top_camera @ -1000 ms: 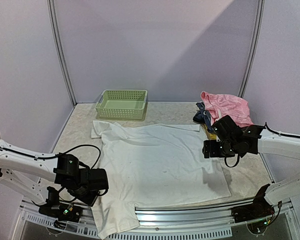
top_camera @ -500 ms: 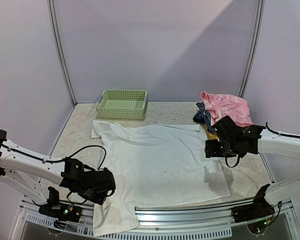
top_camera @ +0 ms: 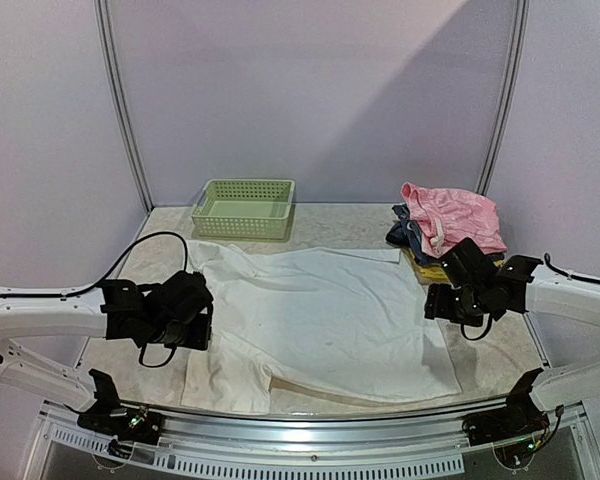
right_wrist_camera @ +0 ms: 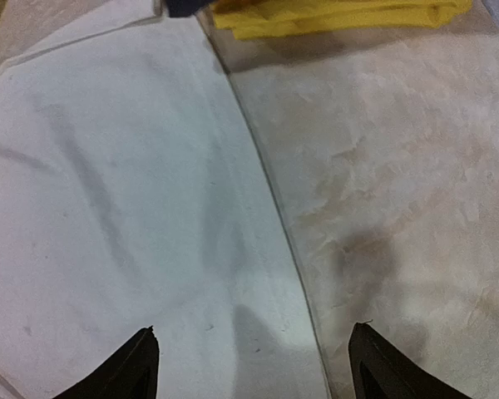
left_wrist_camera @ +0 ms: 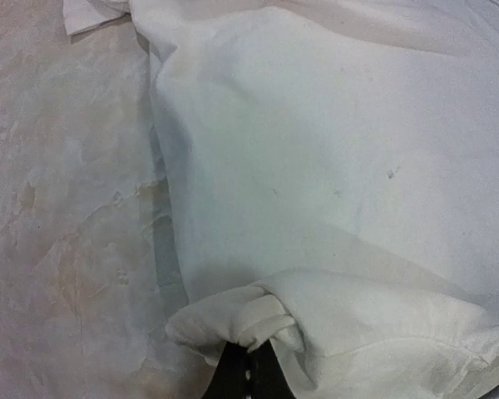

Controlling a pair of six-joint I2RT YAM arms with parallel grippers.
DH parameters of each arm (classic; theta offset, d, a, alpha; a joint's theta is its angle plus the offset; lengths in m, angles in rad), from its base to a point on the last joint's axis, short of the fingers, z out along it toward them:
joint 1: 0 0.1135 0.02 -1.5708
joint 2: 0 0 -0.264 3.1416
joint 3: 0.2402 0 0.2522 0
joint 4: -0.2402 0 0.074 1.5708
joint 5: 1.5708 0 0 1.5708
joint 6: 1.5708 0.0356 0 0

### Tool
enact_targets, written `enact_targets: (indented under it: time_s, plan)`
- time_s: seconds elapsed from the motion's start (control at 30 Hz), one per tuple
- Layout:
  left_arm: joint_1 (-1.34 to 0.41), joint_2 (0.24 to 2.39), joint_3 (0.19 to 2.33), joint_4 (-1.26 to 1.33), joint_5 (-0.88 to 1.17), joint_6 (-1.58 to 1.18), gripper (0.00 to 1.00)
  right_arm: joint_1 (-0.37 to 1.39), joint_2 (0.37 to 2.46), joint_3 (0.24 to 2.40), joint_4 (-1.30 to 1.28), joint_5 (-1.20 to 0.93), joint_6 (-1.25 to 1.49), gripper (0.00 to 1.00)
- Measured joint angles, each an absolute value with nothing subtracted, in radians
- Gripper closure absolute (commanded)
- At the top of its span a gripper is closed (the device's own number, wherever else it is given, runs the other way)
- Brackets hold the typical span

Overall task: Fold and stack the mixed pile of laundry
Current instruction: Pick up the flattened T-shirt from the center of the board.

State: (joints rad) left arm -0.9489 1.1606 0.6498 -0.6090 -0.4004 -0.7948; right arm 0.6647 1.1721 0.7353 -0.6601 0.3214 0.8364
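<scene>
The large white garment (top_camera: 325, 315) lies spread over the middle of the table. My left gripper (top_camera: 202, 320) is at its left side, shut on a bunched fold of the white cloth (left_wrist_camera: 233, 320); the black fingertips barely show under the bunch at my left gripper (left_wrist_camera: 249, 366). My right gripper (top_camera: 435, 303) hovers over the garment's right edge (right_wrist_camera: 270, 199), open, with one fingertip (right_wrist_camera: 141, 362) above the cloth and the other above bare table. The pink piece (top_camera: 458, 218) lies crumpled at the back right.
A pale green lattice basket (top_camera: 243, 208) stands at the back left. Under the pink piece sit folded dark blue clothes (top_camera: 405, 235) and yellow clothes (right_wrist_camera: 341, 15). The metal rail (top_camera: 310, 430) runs along the near edge.
My left gripper shut on the white garment's near left part and pulled it up and away from the front rail, so the cloth no longer hangs over it. My right gripper drifted slightly right.
</scene>
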Motion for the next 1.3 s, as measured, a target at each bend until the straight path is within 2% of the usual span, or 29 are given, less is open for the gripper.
enact_targets:
  time_s: [0.07,0.23,0.43,0.7,0.9,1.3]
  plan:
    - [-0.920,1.171,0.636,-0.563,-0.392,-0.766,1.00,0.634,1.165,0.709,-0.682,0.295,0.863,0.28]
    - [-0.884,1.190,0.599,-0.490,-0.371,-0.707,1.00,0.614,1.158,0.664,-0.725,0.238,0.928,0.30]
    - [-0.839,1.190,0.542,-0.413,-0.321,-0.673,1.00,0.614,1.121,0.563,-0.744,0.131,1.001,0.42]
    - [-0.831,1.190,0.524,-0.358,-0.271,-0.656,1.00,0.617,1.100,0.487,-0.795,-0.023,1.023,0.52]
    - [-0.831,1.191,0.524,-0.350,-0.269,-0.654,1.00,0.650,1.087,0.480,-0.818,-0.075,1.020,0.54]
    - [-0.830,1.193,0.524,-0.349,-0.273,-0.654,1.00,0.674,1.070,0.513,-0.980,-0.093,1.015,0.51]
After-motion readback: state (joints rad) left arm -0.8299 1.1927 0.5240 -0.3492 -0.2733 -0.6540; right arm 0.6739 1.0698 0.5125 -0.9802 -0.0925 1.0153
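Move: The T-shirt's near-right hem corner lies roughly 16 cm back from the right hand, 3 cm to its right and 9 cm below. The hem's far corner is about 22 cm ahead and 5 cm left of the right hand; the folded stack's middle is some 22 cm ahead, 7 cm right. The left hand already pinches bunched cloth, to be lowered about 2 cm ahead, straight over a spot on the board 7 cm down; from it that near-right corner is some 44 cm right, 11 cm back. The right hand sweeps back towards its base some 15 cm while sinking about 7 cm and drifting slightly right, down to the T-shirt's near-right corner, its wrist tipping some 35 degrees until the fingers point straight down and narrowing to about half open, one finger over each side of the corner without closing. The left hand, still shut on the bunched cloth, eases down about 3 cm and a little forward, then holds still there. ##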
